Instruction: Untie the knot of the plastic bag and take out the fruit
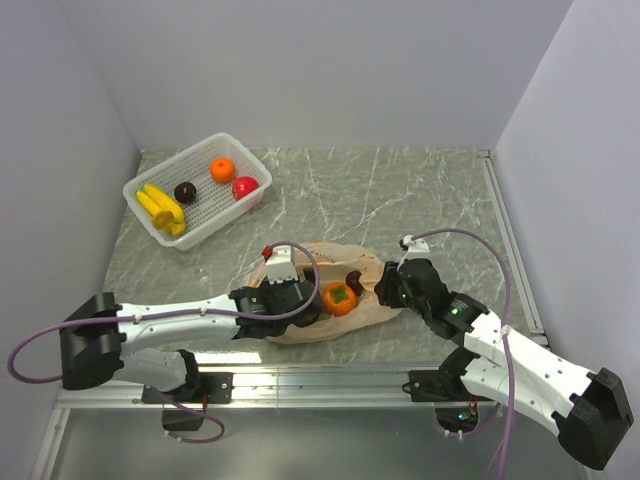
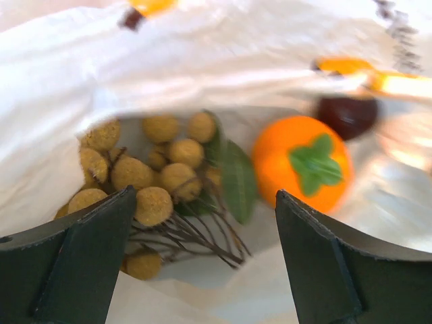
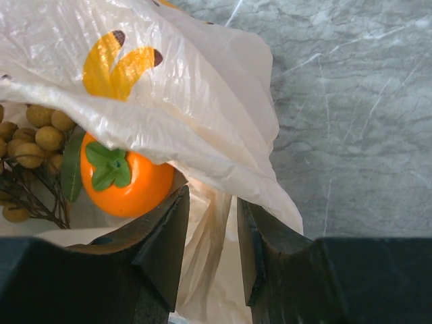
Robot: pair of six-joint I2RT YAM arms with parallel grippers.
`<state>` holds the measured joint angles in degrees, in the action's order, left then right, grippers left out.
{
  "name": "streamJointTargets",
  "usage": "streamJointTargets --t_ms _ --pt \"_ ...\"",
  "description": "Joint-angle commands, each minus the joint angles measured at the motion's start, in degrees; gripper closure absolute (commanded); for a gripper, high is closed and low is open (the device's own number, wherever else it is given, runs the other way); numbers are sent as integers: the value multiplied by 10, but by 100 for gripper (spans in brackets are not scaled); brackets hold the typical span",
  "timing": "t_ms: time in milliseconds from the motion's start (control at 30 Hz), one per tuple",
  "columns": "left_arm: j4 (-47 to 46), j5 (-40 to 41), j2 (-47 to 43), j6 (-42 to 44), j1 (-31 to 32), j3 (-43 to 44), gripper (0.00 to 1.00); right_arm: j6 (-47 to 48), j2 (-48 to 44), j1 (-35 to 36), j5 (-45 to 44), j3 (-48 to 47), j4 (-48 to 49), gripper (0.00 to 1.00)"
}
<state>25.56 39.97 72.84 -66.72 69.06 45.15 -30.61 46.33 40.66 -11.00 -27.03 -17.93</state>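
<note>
The peach plastic bag [image 1: 335, 255] lies near the front edge with its mouth open; the knot shows in no view. Inside lie an orange persimmon [image 1: 339, 297] with a green calyx and a bunch of small brown balls [image 2: 155, 169]. My left gripper [image 2: 204, 202] stands wide open at the bag's mouth, with the bunch's stems between its fingertips and the persimmon [image 2: 302, 162] ahead to the right. My right gripper [image 3: 212, 196] sits at the bag's right edge [image 1: 385, 290], jaws apart, with a loose fold of the bag [image 3: 202, 101] between them. The persimmon [image 3: 125, 179] lies just left of it.
A white mesh basket [image 1: 152, 228] at the back left holds bananas [image 1: 160, 206], a dark brown round fruit [image 1: 185, 192], a tangerine [image 1: 222, 170] and a red apple [image 1: 245, 187]. A small dark red-brown thing [image 1: 353, 281] lies beside the persimmon. Walls close the table on three sides.
</note>
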Motion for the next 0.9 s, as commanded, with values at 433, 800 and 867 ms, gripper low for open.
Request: streamJointTargets --t_ms 433,800,867 --pt "-47 -27 82 -4 -81 -52 12 -11 3 21 2 0 40 58" --pt "-115 -96 157 83 -81 11 65 -14 13 29 -2 -1 41 58" --pt "-126 -100 152 105 -80 34 84 -13 10 29 -12 -3 37 58"
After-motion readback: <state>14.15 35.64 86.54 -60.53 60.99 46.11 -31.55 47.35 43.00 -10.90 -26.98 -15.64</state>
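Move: The longan bunch lies in the bag some 5 cm ahead of my left hand, 2 cm to its left and about 7 cm below it. The orange persimmon is about 4 cm ahead and 7 cm to the right of my left hand, with the small dark fruit 2–3 cm beyond it and 3 cm farther right, both roughly 7–8 cm down. From my right hand, the bunch is about 16 cm left, 3 cm ahead and 6 cm below. With my left fingers wide open I sink about 6 cm into the bag, easing forward and some 3–4 cm left over the longan bunch. Then I sweep back right, still edging forward, while the fingers close and pinch the bunch among its berries and twigs, rising a centimetre at the end. My right hand keeps its grip on the bag's side and eases about 1.5 cm left. ##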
